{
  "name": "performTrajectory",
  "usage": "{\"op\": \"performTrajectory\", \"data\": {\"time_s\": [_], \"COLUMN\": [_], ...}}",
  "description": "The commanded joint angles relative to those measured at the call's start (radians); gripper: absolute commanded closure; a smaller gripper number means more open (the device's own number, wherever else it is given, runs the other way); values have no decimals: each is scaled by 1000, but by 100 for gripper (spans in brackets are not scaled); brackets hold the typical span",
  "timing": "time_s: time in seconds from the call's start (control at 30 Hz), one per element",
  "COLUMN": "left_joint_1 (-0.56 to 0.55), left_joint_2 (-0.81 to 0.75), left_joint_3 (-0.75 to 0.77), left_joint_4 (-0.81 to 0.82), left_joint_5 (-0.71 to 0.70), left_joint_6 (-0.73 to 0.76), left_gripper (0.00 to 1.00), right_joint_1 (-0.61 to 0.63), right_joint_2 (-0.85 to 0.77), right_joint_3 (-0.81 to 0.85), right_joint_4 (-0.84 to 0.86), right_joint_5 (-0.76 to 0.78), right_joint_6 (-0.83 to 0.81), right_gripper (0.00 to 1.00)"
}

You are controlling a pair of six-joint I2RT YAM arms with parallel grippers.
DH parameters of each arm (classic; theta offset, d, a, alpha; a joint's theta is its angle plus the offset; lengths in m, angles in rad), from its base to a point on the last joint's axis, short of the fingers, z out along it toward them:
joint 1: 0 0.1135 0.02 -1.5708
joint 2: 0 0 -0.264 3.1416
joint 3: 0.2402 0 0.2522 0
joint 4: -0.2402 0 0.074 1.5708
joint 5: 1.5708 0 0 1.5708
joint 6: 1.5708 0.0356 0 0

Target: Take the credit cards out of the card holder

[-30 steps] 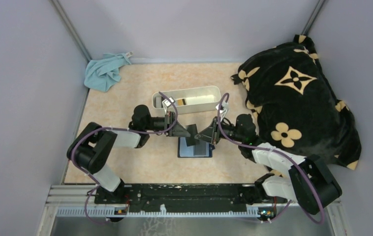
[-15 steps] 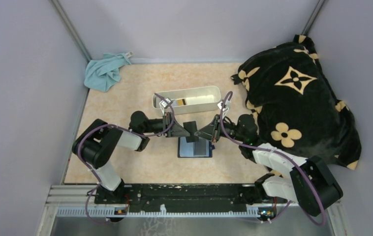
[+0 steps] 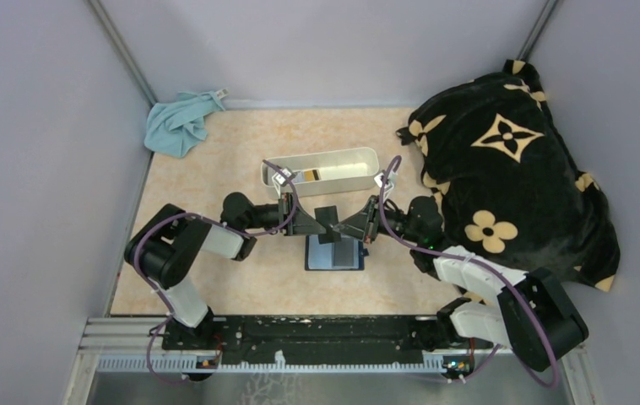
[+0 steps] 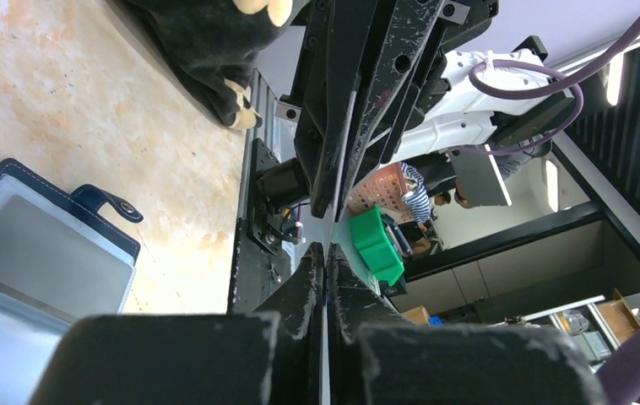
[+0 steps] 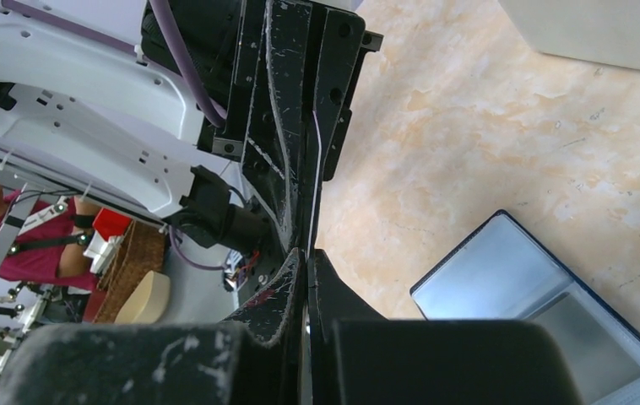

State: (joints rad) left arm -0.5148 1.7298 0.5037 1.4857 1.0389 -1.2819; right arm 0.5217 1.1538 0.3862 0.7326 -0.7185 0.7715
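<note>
The card holder [image 3: 334,254] lies open and flat on the table, dark navy outside and pale blue inside. It also shows in the left wrist view [image 4: 46,245] and the right wrist view [image 5: 536,295]. Just above its far edge a dark credit card [image 3: 327,221] is held in the air, edge-on in both wrist views [image 4: 331,229] [image 5: 312,169]. My left gripper [image 3: 315,222] [image 4: 325,250] is shut on its left end. My right gripper [image 3: 339,228] [image 5: 306,253] is shut on its right end, facing the left one.
A long white tray [image 3: 321,170] with cards [image 3: 310,175] in it stands just beyond the grippers. A light blue cloth [image 3: 180,123] lies at the far left corner. A black flowered blanket [image 3: 511,169] fills the right side.
The left arm has shifted and its gripper has let go and closed again on the card's left end. The right gripper has closed on the other end. The card sits slightly higher.
</note>
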Motion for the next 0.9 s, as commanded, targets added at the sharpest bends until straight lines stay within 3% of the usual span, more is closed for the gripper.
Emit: {"op": "performTrajectory", "data": {"time_s": [0.0,0.1,0.17,0.27,0.33,0.53,0.7,0.87], "left_joint_1": [7,37,68,154,203,304,312,314], "left_joint_2": [-7,-35,-67,-86,-80,10,67,60], "left_joint_3": [3,39,92,264,363,629,903,978], "left_joint_4": [85,-7,-232,-715,-911,-1193,-1680,-1881], "left_joint_5": [-22,-21,-22,-70,-131,-135,-380,-523], "left_joint_6": [2,44,142,386,496,557,773,876], "left_gripper": [100,100,100,100,100,100,100,100], "right_joint_1": [5,6,6,5,5,4,4,4], "right_joint_2": [-36,-63,-88,-95,-79,-25,-2,24], "right_joint_3": [-5,-4,0,18,19,-23,-37,-25], "right_joint_4": [34,-17,-82,-192,-226,-167,-162,-172], "right_joint_5": [15,64,120,192,206,182,190,198], "right_joint_6": [-18,-39,-76,-152,-180,-158,-165,-186], "right_gripper": [93,54,45,44,44,44,45,45]}}
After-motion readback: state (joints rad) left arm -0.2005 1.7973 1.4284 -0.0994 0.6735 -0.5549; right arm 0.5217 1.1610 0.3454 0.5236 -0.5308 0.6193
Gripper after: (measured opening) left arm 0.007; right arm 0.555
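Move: Both hands pinch the dark card between them. From the left hand, the white box's left end, where cards already lie, is about 23 cm ahead, 12 cm to its left and roughly 12 cm below; the yellow card in that box is about 9 cm to the right of that end. The open card holder lies nearly under the hands, some 14 cm down: about 3 cm right and 1 cm back of the left hand, and straight left-right but 1 cm back of the right. The right fingers open first and let go of the dark card, and that hand then sinks about 6.5 cm towards the open card holder, easing a little to its right and staying open. The left hand keeps its pinch and carries the card quickly some 25 cm forward and 9 cm to its left towards the white box's left end, rising slightly before dipping at the end, while its wrist rolls with its left side rising and swings about 35 degrees counter-clockwise. ##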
